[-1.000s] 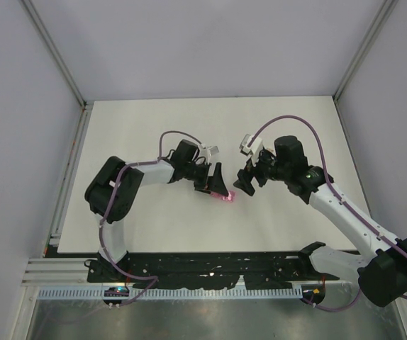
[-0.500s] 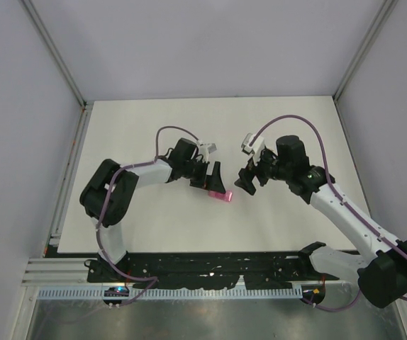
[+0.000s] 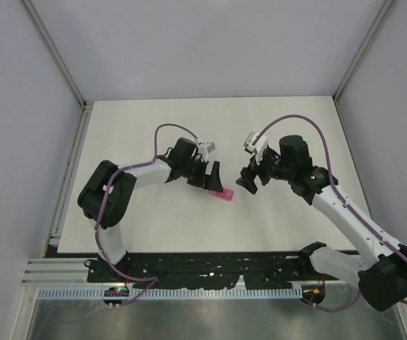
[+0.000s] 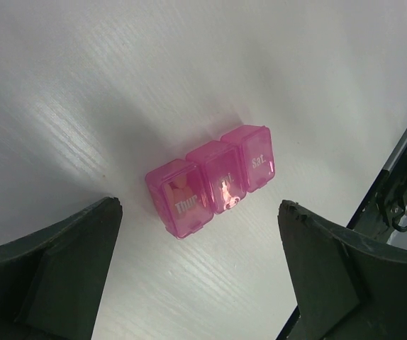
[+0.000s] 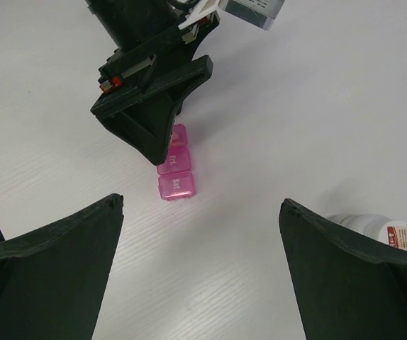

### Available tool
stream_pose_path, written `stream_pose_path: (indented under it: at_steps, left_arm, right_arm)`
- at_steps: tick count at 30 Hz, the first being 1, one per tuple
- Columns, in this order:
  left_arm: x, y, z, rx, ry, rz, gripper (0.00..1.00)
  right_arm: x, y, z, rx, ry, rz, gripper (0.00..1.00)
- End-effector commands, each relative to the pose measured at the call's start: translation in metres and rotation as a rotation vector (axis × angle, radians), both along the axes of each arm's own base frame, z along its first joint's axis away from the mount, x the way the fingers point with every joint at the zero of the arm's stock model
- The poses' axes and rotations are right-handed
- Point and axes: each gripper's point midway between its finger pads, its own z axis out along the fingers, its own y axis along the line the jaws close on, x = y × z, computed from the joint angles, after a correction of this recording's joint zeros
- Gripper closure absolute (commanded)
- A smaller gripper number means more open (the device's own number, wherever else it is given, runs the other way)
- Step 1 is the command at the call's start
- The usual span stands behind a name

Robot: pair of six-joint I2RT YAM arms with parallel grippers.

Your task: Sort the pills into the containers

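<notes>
The containers [image 4: 210,178] are a bright-pink strip of three joined compartments marked Thur, Fri and Sat, lying flat on the white table with their lids down. In the top view the containers [image 3: 222,194] lie between both arms. My left gripper [image 4: 198,207] hovers open just above and behind the strip, touching nothing. My right gripper [image 5: 200,202] is open too, farther off, with the containers [image 5: 174,171] ahead of it and partly under the left fingers [image 5: 154,117]. A pale shape shows through the Thur lid; otherwise the pills are hidden.
A small white bottle [image 5: 378,231] with an orange-red label lies at the lower right of the right wrist view. White table [image 3: 154,127] stretches to the walls; the black rail [image 3: 210,265] runs along its near edge.
My left gripper has opened wider and drawn back slightly over the pink strip, which still lies partly under its fingers. The right gripper has edged slightly right.
</notes>
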Motion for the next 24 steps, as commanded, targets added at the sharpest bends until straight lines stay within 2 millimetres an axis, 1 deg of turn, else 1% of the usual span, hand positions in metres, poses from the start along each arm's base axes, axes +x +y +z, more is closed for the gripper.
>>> stream_pose_path:
  at_steps: [1, 7, 11, 15, 19, 20, 21, 24]
  left_arm:
    - [0.001, 0.02, -0.01, 0.109, -0.036, 0.02, 0.02]
    - [0.006, 0.02, 0.008, 0.106, -0.097, 0.012, 0.03]
    - [0.011, 0.021, 0.028, 0.096, -0.152, 0.015, 0.02]
    - [0.016, 0.026, 0.051, 0.097, -0.236, 0.013, 0.02]
    - [0.02, 0.032, 0.076, 0.09, -0.332, 0.01, 0.02]
    - [0.019, 0.034, 0.08, 0.091, -0.354, 0.007, 0.02]
    - [0.021, 0.036, 0.086, 0.09, -0.383, 0.008, 0.02]
    - [0.019, 0.042, 0.101, 0.087, -0.442, 0.003, 0.02]
  right_arm:
    - [0.003, -0.001, 0.015, 0.03, -0.054, -0.007, 0.05]
    - [0.007, -0.006, 0.017, 0.033, -0.064, -0.032, 0.05]
    - [0.014, -0.012, 0.02, 0.034, -0.079, -0.078, 0.05]
    - [0.023, -0.024, 0.024, 0.04, -0.093, -0.157, 0.04]
    - [0.037, -0.045, 0.029, 0.033, -0.113, -0.28, 0.02]
    - [0.042, -0.054, 0.031, 0.026, -0.122, -0.322, 0.02]
    - [0.044, -0.057, 0.032, 0.031, -0.121, -0.342, 0.01]
    - [0.053, -0.077, 0.04, 0.024, -0.149, -0.441, 0.0]
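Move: The pink pill box lies just off the left fingertips, about 3 cm to that hand's right, 1 cm back and 3 cm below. From the right hand, the white pill bottle stands some 9 cm ahead, 8 cm to the right and 15 cm lower. The pill box is about 8 cm to the right hand's left, 1 cm ahead and 17 cm below. Sliding left off the pill box first and then rising steeply, the left hand backs away, about 3 cm left and 7 cm up, its open gripper rolling some 20 degrees so that the forward side lifts. Meanwhile the right hand gathers speed to the right and forward, about 6 cm, towards the white bottle, swinging clockwise with its fingers wide open. ##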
